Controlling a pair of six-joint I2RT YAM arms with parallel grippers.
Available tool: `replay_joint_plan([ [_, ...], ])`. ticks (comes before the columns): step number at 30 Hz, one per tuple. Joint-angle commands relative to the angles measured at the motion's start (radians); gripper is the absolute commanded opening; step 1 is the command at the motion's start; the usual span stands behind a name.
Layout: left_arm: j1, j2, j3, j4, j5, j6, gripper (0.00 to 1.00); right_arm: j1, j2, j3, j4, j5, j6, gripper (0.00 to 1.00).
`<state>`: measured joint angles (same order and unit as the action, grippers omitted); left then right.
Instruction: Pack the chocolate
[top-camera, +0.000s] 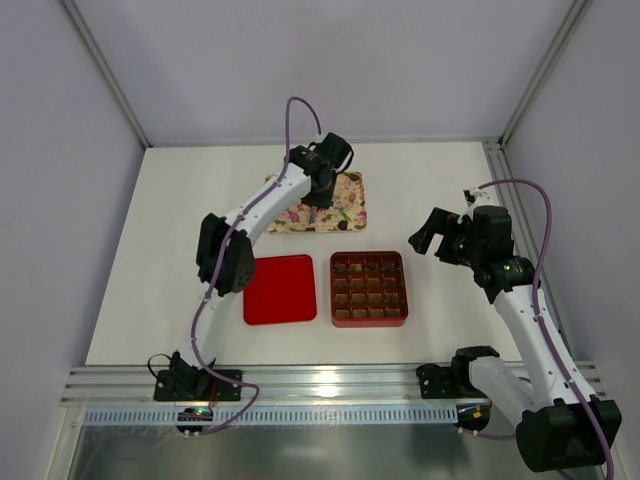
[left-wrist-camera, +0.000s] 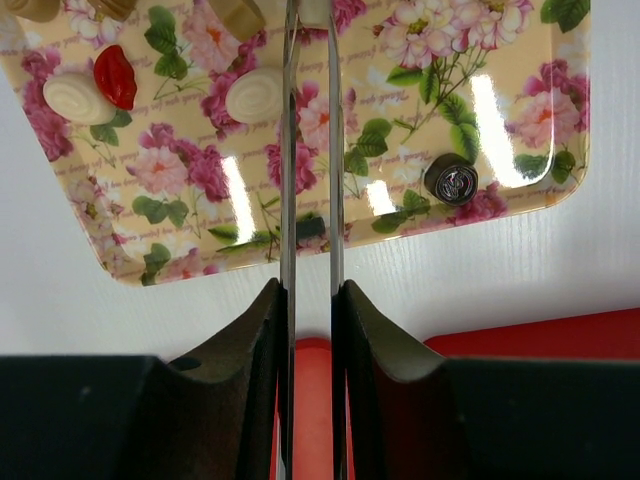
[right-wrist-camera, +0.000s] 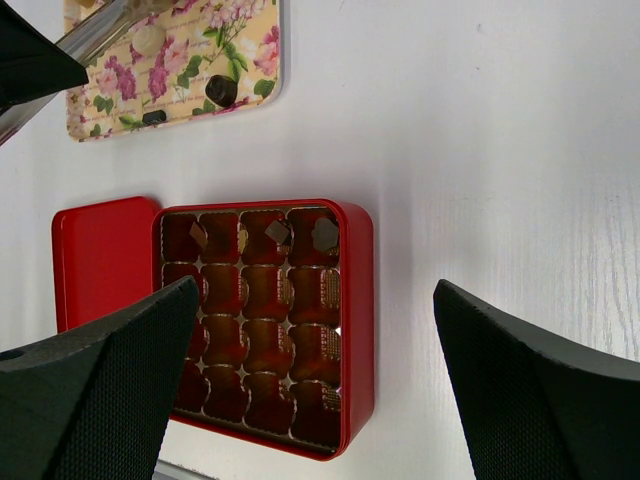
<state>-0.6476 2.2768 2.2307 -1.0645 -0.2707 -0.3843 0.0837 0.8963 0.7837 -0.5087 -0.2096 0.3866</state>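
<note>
The flowered tray (left-wrist-camera: 500, 225) holds loose chocolate: two pale ovals (left-wrist-camera: 78, 100) (left-wrist-camera: 255, 95), a red lip-shaped piece (left-wrist-camera: 115, 75) and a dark round one (left-wrist-camera: 452, 178). My left gripper (left-wrist-camera: 309, 40) reaches over this tray with two long thin metal blades a narrow gap apart. Their tips run off the top edge, so what lies between them is hidden. From above, the left gripper (top-camera: 322, 188) hangs over the tray's left half. The red box (right-wrist-camera: 358, 300) has a brown gridded insert with four pieces in its top row (right-wrist-camera: 324, 233). My right gripper (right-wrist-camera: 320, 385) stands wide open to the right of the box, holding nothing.
The red lid (top-camera: 280, 290) lies flat just left of the red box (top-camera: 405, 290). The tray (top-camera: 350, 215) sits behind them. Grey walls close the table at the back and sides, and a metal rail runs along the near edge.
</note>
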Motion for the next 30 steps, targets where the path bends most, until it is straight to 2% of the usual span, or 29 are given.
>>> replay_joint_plan([
  [1,0.006,-0.121,-0.02,0.024,0.019,0.009,0.2,0.001,-0.013,0.015,0.024,-0.011,-0.014,1.0],
  [10,0.0,-0.279,-0.173,0.052,0.08,-0.014,0.14,-0.001,-0.002,0.009,0.033,-0.011,-0.011,1.0],
  [17,-0.032,-0.391,-0.275,0.052,0.097,-0.025,0.14,0.001,0.001,-0.006,0.048,-0.014,-0.005,1.0],
  [30,-0.196,-0.663,-0.545,0.063,0.097,-0.102,0.15,-0.001,0.003,-0.017,0.065,-0.016,0.0,1.0],
])
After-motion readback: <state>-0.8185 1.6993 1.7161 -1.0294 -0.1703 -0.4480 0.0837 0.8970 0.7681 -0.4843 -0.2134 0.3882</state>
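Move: The left hand grips tongs that already pinch a pale chocolate. The divided box it is bound for lies about 17 cm back and 13 cm to its right, some 10 cm lower. The flowered tray's middle is roughly 7 cm ahead and 1 cm left, 12 cm below; the empty red tray is about 17 cm back and 10 cm left. From the right hand, the box is some 5 cm back and 15 cm left. The left hand draws tongs and pinched chocolate some 15 cm back towards the box, rising about 8 cm. ##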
